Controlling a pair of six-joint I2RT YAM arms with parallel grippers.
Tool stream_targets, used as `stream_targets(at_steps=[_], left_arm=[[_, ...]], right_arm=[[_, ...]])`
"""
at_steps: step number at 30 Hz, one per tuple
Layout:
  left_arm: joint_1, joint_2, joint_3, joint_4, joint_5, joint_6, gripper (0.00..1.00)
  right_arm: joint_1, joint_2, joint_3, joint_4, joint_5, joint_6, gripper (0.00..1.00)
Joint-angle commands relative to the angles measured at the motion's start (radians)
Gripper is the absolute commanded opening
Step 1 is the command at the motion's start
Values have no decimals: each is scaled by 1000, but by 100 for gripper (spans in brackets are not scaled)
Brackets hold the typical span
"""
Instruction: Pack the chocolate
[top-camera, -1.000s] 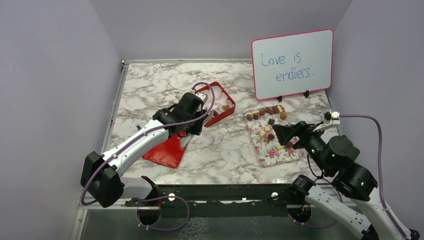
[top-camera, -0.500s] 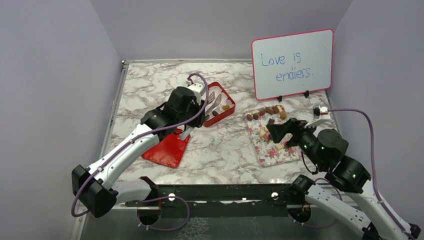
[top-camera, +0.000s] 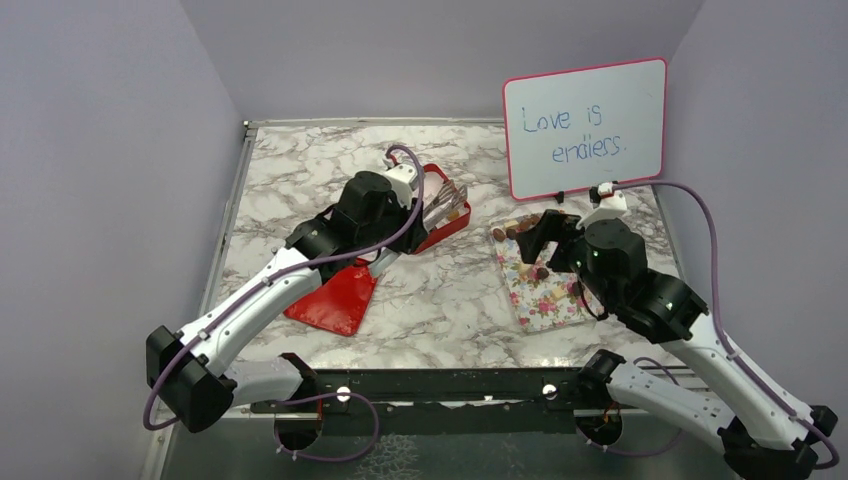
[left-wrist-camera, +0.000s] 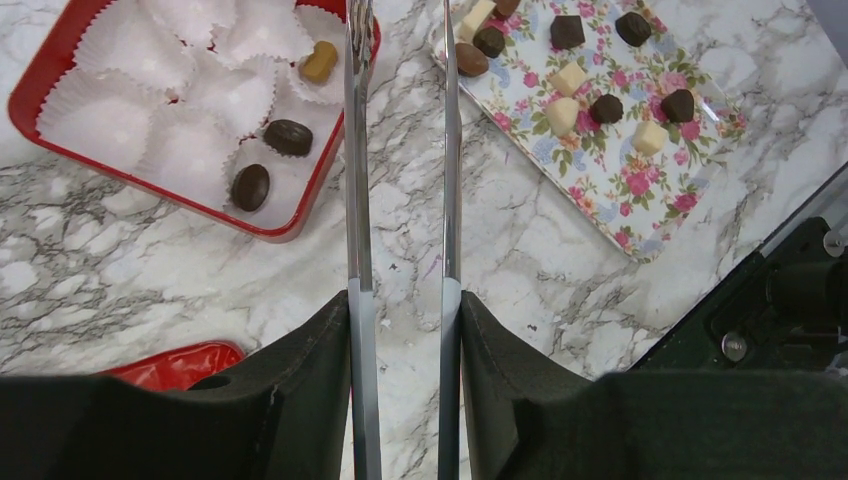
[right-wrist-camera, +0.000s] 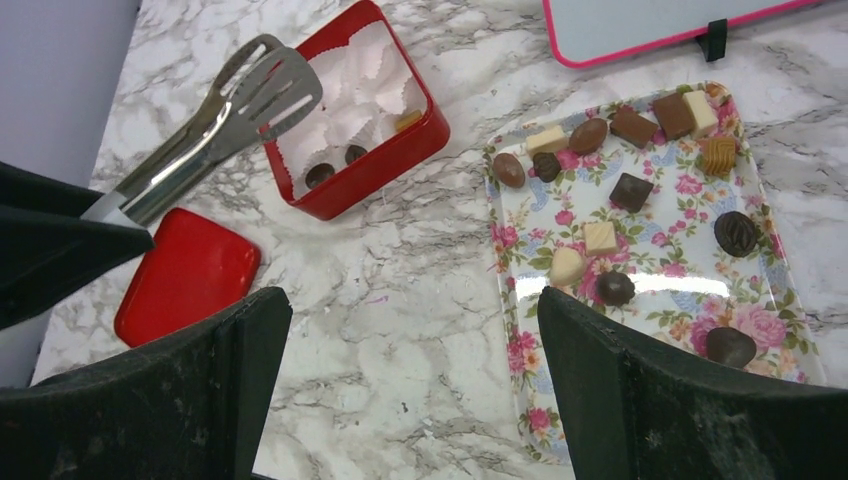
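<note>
Several pieces of chocolate (right-wrist-camera: 631, 191), dark, light brown and cream, lie on a flowered tray (right-wrist-camera: 665, 262). Three more pieces of chocolate (left-wrist-camera: 288, 137) sit in white paper cups inside the red box (right-wrist-camera: 352, 183). My left gripper (left-wrist-camera: 403, 300) is shut on metal tongs (left-wrist-camera: 357, 180). The tongs' arms stand apart, with nothing between their tips, and reach over the box's right rim toward the tray. My right gripper (right-wrist-camera: 412, 320) hangs open and empty above the tray's far end. From above, the right gripper (top-camera: 535, 240) covers the tray's far end.
A red lid (top-camera: 335, 298) lies flat on the marble, left of and nearer than the box. A pink-framed whiteboard (top-camera: 585, 125) stands behind the tray. Walls close in the left, back and right sides.
My right arm has swung left and away from its base, from the tray's near half to over its far end. The left gripper rose, lifting the tongs.
</note>
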Motion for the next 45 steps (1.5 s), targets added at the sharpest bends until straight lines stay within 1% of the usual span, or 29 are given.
stream_targets(at_steps=[1,5,8,13,19,24,30,36,40,45], left_arm=[[-16,57,18,73,59,4,40],[-37,112,27,126,63,1,40],[-73,176,63,131,42,3,40],[-175,273,106,165,0,7,40],[-261,390,152,194,22,-5,40],[-283,434,153,197,9,-32,40],[-309,465,127,206,-4,-49,41],[-346,515,134,228,-30,-51,43],[-356,539,136,227,-65,-48,43],[-361,572,138,227,-76,-35,44]], right_arm=[[-4,40,66,-63,93,90,100],[-4,27,85,-101,147,167,100],[-4,5,106,-144,184,205,100],[-4,-76,92,-112,181,163,100],[-4,-132,97,-111,213,145,100],[-4,-144,91,-119,205,145,100],[-4,-155,62,-105,155,130,100],[-4,-160,53,-118,157,144,100],[-4,-170,47,-117,158,148,100],[-4,-169,47,-113,159,133,100]])
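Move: The cream heart-shaped chocolate, on the flowered tray, lies about 23 cm to the right of the left hand with the tongs, 1 cm ahead and some 21 cm below. A white square chocolate sits 2 cm to the right of the heart and 2 cm beyond it, a dark round one 4 cm to its right and 1 cm nearer. The red box is roughly 14 cm straight ahead of the left hand. From the right hand the heart is about 4 cm ahead, 2 cm left, 25 below. Down to the cream heart on the tray go the spread tongs, still held by the left hand, which swings about 15 cm right and 13 cm down, drawing a little back and turning clockwise until the tips straddle the chocolate. The empty right hand, wide open, clears off to the right and up, some 5 cm. ##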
